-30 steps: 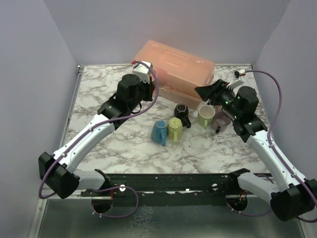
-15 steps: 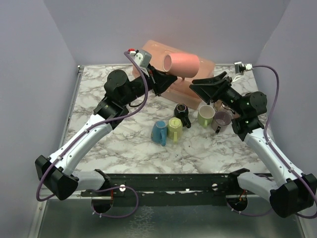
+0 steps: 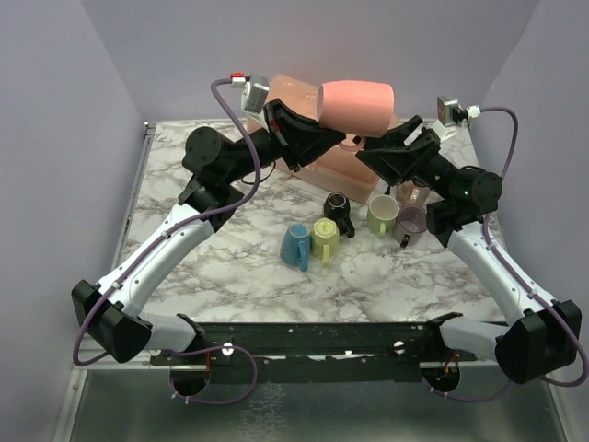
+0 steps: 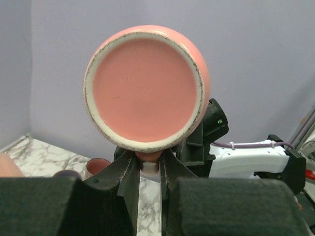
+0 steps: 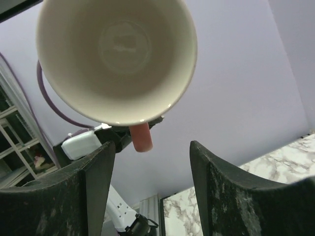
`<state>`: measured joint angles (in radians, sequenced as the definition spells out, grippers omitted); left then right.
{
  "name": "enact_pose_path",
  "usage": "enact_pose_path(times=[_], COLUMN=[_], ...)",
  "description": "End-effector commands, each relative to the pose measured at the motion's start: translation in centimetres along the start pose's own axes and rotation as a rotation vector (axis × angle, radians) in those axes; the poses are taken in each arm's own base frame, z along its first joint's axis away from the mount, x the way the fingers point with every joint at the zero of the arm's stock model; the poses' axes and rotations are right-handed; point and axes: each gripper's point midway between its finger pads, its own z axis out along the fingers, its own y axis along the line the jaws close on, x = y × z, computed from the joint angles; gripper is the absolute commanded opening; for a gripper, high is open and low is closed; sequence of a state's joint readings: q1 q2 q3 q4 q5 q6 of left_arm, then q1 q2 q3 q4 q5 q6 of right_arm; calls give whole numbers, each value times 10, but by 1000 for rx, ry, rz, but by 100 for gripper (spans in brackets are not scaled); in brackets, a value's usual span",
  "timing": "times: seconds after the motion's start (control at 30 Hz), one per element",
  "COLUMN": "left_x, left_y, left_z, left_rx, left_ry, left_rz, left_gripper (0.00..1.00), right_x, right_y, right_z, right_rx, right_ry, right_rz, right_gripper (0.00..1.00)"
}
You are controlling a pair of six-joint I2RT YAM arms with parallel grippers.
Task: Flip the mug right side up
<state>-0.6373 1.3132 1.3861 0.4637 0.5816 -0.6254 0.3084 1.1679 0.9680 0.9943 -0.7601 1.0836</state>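
Observation:
The pink mug [image 3: 357, 103] hangs in the air above the back of the table, lying on its side with its mouth toward the right arm. My left gripper [image 3: 342, 140] is shut on its handle from below. In the left wrist view the mug's flat base [image 4: 146, 88] faces the camera, and the left gripper [image 4: 147, 160] pinches the handle just under it. My right gripper [image 3: 386, 145] stands open just right of the mug. The right wrist view looks into the cream inside of the mug [image 5: 118, 54], with the right gripper [image 5: 152, 162] holding nothing below the rim.
A translucent pink lidded bin [image 3: 293, 94] stands at the back behind the arms. Below the raised grippers stand a black mug [image 3: 338, 210], a blue mug [image 3: 296, 245], a yellow-green mug [image 3: 325, 238], a pale green mug [image 3: 382, 215] and a mauve mug [image 3: 411, 224].
The left arm has lifted the pink mug up and to the right, off the table. The right gripper has risen and swung up to the mug's mouth.

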Motion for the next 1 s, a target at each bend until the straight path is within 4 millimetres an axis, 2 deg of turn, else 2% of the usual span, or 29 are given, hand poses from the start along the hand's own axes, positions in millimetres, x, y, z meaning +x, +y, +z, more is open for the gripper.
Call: enact_pose_path(times=[0.0,0.13,0.6,0.8,0.87,0.97], left_x=[-34,-28,-14,-7,-6,-6], left_y=[-36,-36,-34,-33,-33,-33], left_z=[4,5,8,10,10,10], left_rx=[143,156,184,193,194,194], left_ry=[-90,-79,-41,-26,-24,-23], left_rz=[33,17,6,2,4,4], left_gripper=[0,0,0,0,0,0], right_x=[-14,-18,-20,-22,-24,-29], right_y=[34,36,36,29,28,25], right_z=[5,8,22,27,27,29], right_rx=[-129,-134,-175,-159,-154,-133], right_ry=[-8,-19,-22,-29,-41,-61], right_rz=[-35,-38,-2,29,31,23], right_gripper=[66,64,35,29,24,11])
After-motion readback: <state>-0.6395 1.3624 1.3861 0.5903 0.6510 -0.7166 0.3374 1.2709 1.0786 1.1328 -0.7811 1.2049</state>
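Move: The pink mug hangs on its side in the left fingers by its handle, its mouth facing the right hand. From the right hand that handle is level fore and aft, about 2 cm left and 3 cm up; the mug body lies roughly 1 cm ahead, 2 cm left and 9 cm above, and the left fingertips 3 cm left and 3 cm up. The left hand has the open right fingertips level ahead, some 3 cm to its right and 3 cm below. The right hand rises about 3 cm under the mug's mouth, drawing back some 1.5 cm at first and then easing about 1 cm left, so that its open fingers come around the handle beside the left fingertips, and from early in the rise they close from wide to a pinch on it. The left hand keeps its own pinch on the handle throughout, shifting about 1 cm right towards the right hand and slightly back, with a clockwise turn of some 5 degrees. ##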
